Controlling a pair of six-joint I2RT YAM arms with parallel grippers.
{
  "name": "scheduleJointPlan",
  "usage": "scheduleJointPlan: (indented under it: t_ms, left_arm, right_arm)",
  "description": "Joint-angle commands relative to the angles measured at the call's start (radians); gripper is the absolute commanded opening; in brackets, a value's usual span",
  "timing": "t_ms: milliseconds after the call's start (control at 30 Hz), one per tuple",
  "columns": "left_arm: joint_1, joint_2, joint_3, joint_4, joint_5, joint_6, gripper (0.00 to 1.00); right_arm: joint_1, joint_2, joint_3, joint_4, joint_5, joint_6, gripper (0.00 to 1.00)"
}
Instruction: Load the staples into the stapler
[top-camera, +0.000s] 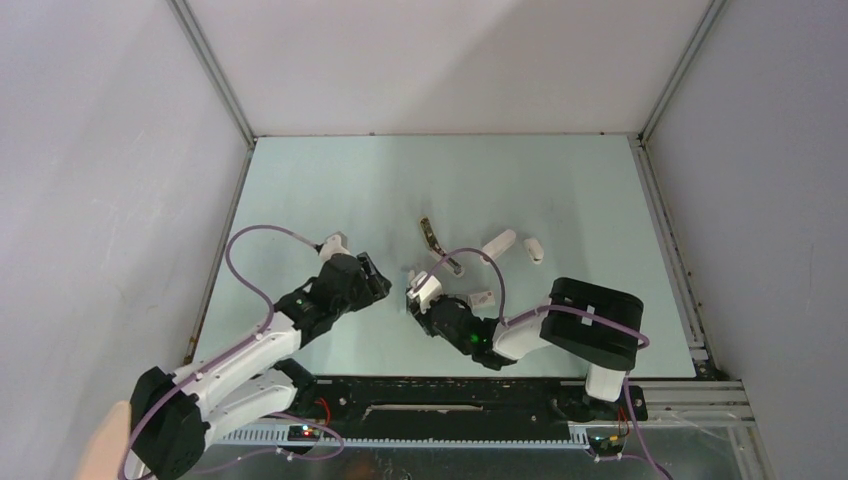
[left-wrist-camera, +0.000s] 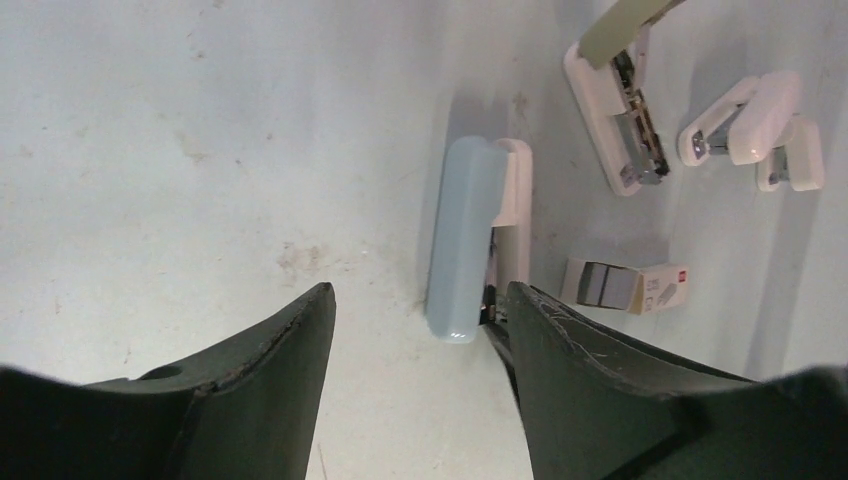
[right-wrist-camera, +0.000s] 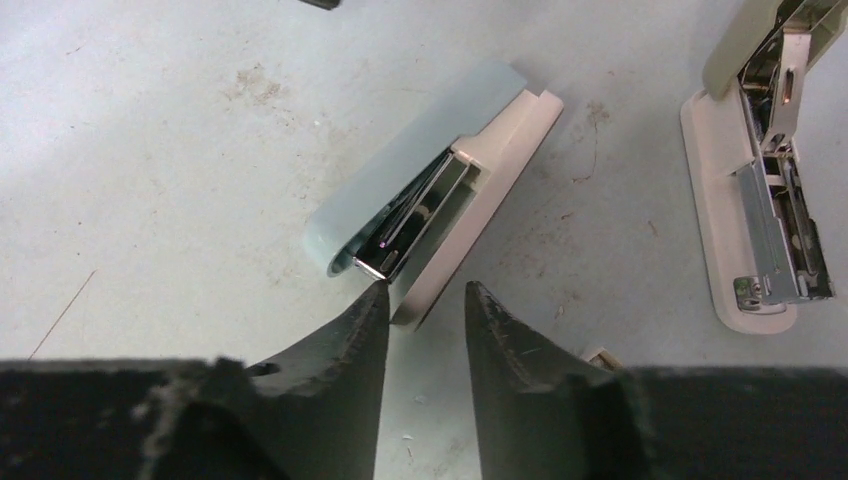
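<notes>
A light blue stapler (right-wrist-camera: 420, 170) with a white base lies on its side on the table, its metal magazine (right-wrist-camera: 415, 225) showing in a slight gap. My right gripper (right-wrist-camera: 428, 300) is open by a narrow gap at the stapler's front end. Its left fingertip touches the magazine tip and nothing is clamped. My left gripper (left-wrist-camera: 420, 300) stands open just short of the same stapler (left-wrist-camera: 465, 240), holding nothing. The staples (left-wrist-camera: 603, 285) show as a grey block in the open end of a small white box (left-wrist-camera: 655, 290), right of the stapler.
A beige stapler (right-wrist-camera: 760, 200) lies flipped wide open beyond the blue one, also seen from above (top-camera: 436, 245). Two small white staplers (left-wrist-camera: 755, 130) lie farther right. The enclosure walls stand well back from the table's middle.
</notes>
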Motion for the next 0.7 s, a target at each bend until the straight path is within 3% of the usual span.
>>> scheduleJointPlan:
  t_ms: [0,200,533,667]
  left_arm:
    - [0.025,-0.025,-0.027,-0.003,0.015,0.021,0.67]
    - [0.026,-0.012,-0.059,0.060,0.077,-0.014,0.67]
    - [0.025,-0.010,-0.098,0.141,0.144,-0.088,0.68]
    - [0.026,-0.026,-0.136,0.194,0.159,-0.137,0.68]
  right_arm:
    - [-0.016,0.013,0.028,0.006,-0.003,0.025,0.33]
    - [-0.029,0.019,0.030,0.014,-0.018,0.035,0.25]
    - [-0.036,0.050,0.086,-0.085,0.057,0.084,0.23]
    - [-0.046,0.063,0.108,-0.110,0.038,0.091,0.11]
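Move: The light-blue stapler lies on its side just ahead of the right hand: its middle is about 4 cm forward, 1 cm left and 1 cm lower, with the near end of its pale base right at the fingertips. From the right hand, the open green stapler is some 10 cm ahead and 6 cm right, the staples box 2 cm ahead and 13 cm right. From the left hand, the blue stapler is about 2 cm ahead, 5 cm right and 7 cm below. The right hand eases forward about 1.5 cm and down about 1 cm onto the near end of the blue stapler's pale base, its half-open fingers closing until the tips pinch that narrow end, with next to no wrist turn. Meanwhile the open left hand sinks some 2 cm and draws back 1.5 cm, drifting slightly left and then right towards the stapler while its wrist rolls a little, left side down, without touching anything. ##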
